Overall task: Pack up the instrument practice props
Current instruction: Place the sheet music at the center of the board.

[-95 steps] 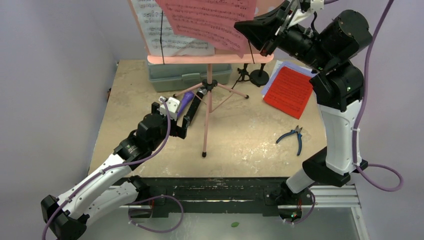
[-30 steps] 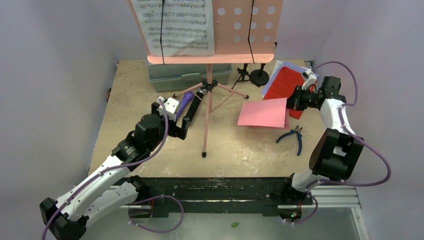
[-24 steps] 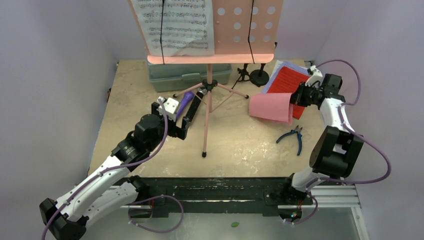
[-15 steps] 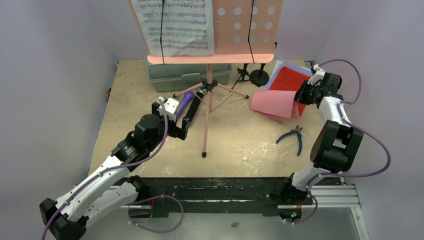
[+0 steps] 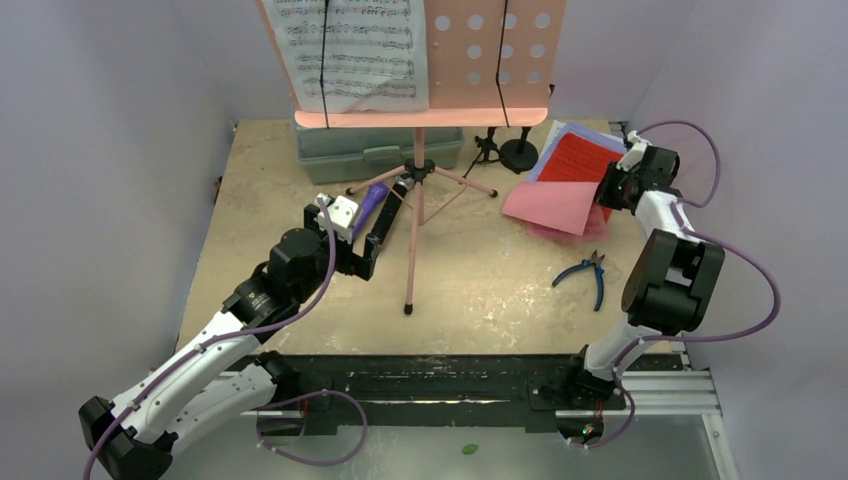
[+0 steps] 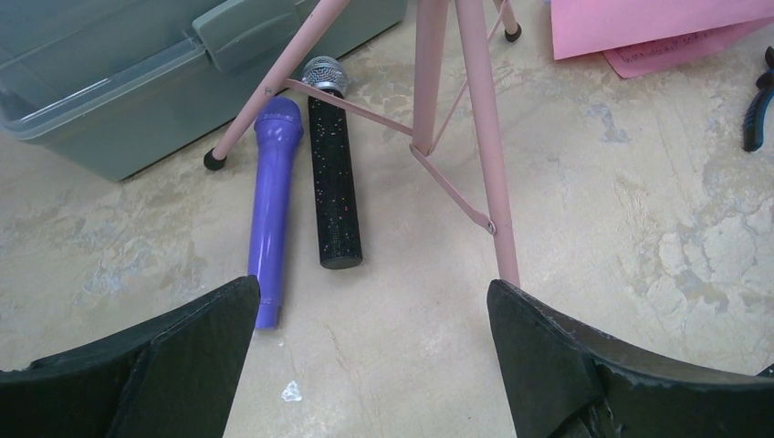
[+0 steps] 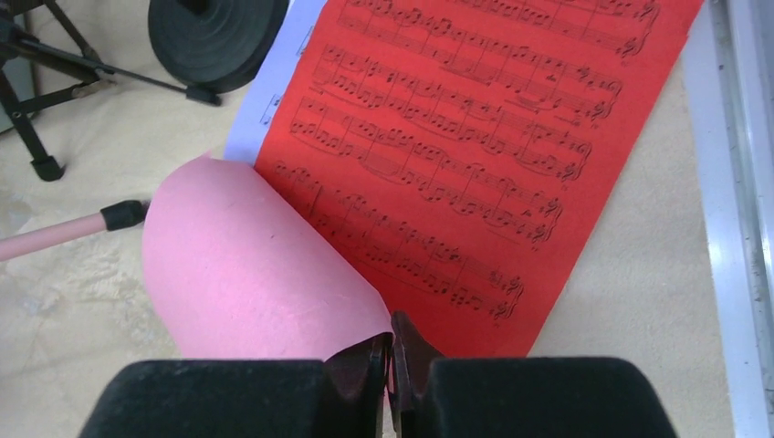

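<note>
The pink tripod (image 5: 415, 230) (image 6: 475, 137) stands mid-table; its perforated tray (image 5: 500, 50) carries a white music sheet (image 5: 350, 50). At the back right a pink sheet (image 5: 555, 205) (image 7: 246, 274) lies curled over the red pages (image 5: 575, 160) (image 7: 456, 164). My right gripper (image 5: 608, 190) (image 7: 392, 351) is shut on its corner. The purple microphone (image 6: 274, 201) (image 5: 368, 205) and the black microphone (image 6: 333, 182) lie side by side under the tripod legs. My left gripper (image 5: 365, 240) (image 6: 370, 292) hangs open just short of them, holding nothing. Black mic mounts (image 5: 518, 152) (image 7: 214, 36) stand left of the pages.
A grey-green case (image 5: 370, 150) (image 6: 109, 82) sits behind the tripod against the back wall. Blue-handled pliers (image 5: 590, 275) (image 6: 758, 109) lie front right of the paper pile. Walls close in the table's left, back and right sides.
The right arm has carried the pink sheet from the stand's tray down to the table and back-right, where it curled over onto the red pages. The left arm has not moved.
</note>
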Robot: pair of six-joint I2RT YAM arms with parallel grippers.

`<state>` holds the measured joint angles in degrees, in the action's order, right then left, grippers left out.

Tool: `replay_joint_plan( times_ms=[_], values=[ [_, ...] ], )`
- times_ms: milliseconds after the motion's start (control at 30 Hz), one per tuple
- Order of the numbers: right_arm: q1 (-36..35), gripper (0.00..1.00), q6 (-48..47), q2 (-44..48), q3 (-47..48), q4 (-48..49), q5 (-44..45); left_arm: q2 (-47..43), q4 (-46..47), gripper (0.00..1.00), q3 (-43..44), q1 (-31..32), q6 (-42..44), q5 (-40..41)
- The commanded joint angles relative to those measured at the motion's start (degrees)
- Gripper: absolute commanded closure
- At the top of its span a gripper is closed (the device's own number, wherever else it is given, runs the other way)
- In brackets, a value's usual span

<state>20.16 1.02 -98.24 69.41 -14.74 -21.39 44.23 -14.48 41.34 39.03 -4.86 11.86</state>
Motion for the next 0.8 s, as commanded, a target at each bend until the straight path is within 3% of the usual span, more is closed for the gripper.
replay_joint_plan(
  times_ms=[0,233,767],
  values=[
    [-0.08,0.92,-0.48,-0.82,2.96,3.64,4.2,-0.57,1.38,0.05,0.49,-0.3,0.03,-0.87],
    [-0.02,0.88,-0.49,-3.84,4.32,6.12,7.52,-0.55,1.3,0.05,0.48,-0.33,-0.02,-0.78],
    [-0.03,0.66,-0.66,-9.24,7.08,7.71,11.94,-0.19,1.37,0.05,0.51,-0.35,0.02,-1.05]
  ],
)
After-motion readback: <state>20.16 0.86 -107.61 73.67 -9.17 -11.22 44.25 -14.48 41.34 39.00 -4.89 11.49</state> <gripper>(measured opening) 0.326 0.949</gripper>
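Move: The pink sheet is still between the right fingers, its bulk about 10 cm to their left and 4 cm back, some 5 cm lower. The red sheet on the pile, where it is being taken, has its middle about 8 cm ahead and 9 cm below. The black round base stands some 19 cm left and 16 cm ahead; the pliers lie about 18 cm straight back. From the left hand the red sheet is some 60 cm right and 20 cm ahead, 20 cm lower. Bring the right gripper down onto the near right part of the red sheet, carrying the pink sheet's edge some 4 cm to the right and 4 cm down while reaching 3 cm forward. Go level first, then sink, turning the wrist about 10 degrees clockwise and easing the fingers from nearly shut to about a third open around the paper. ##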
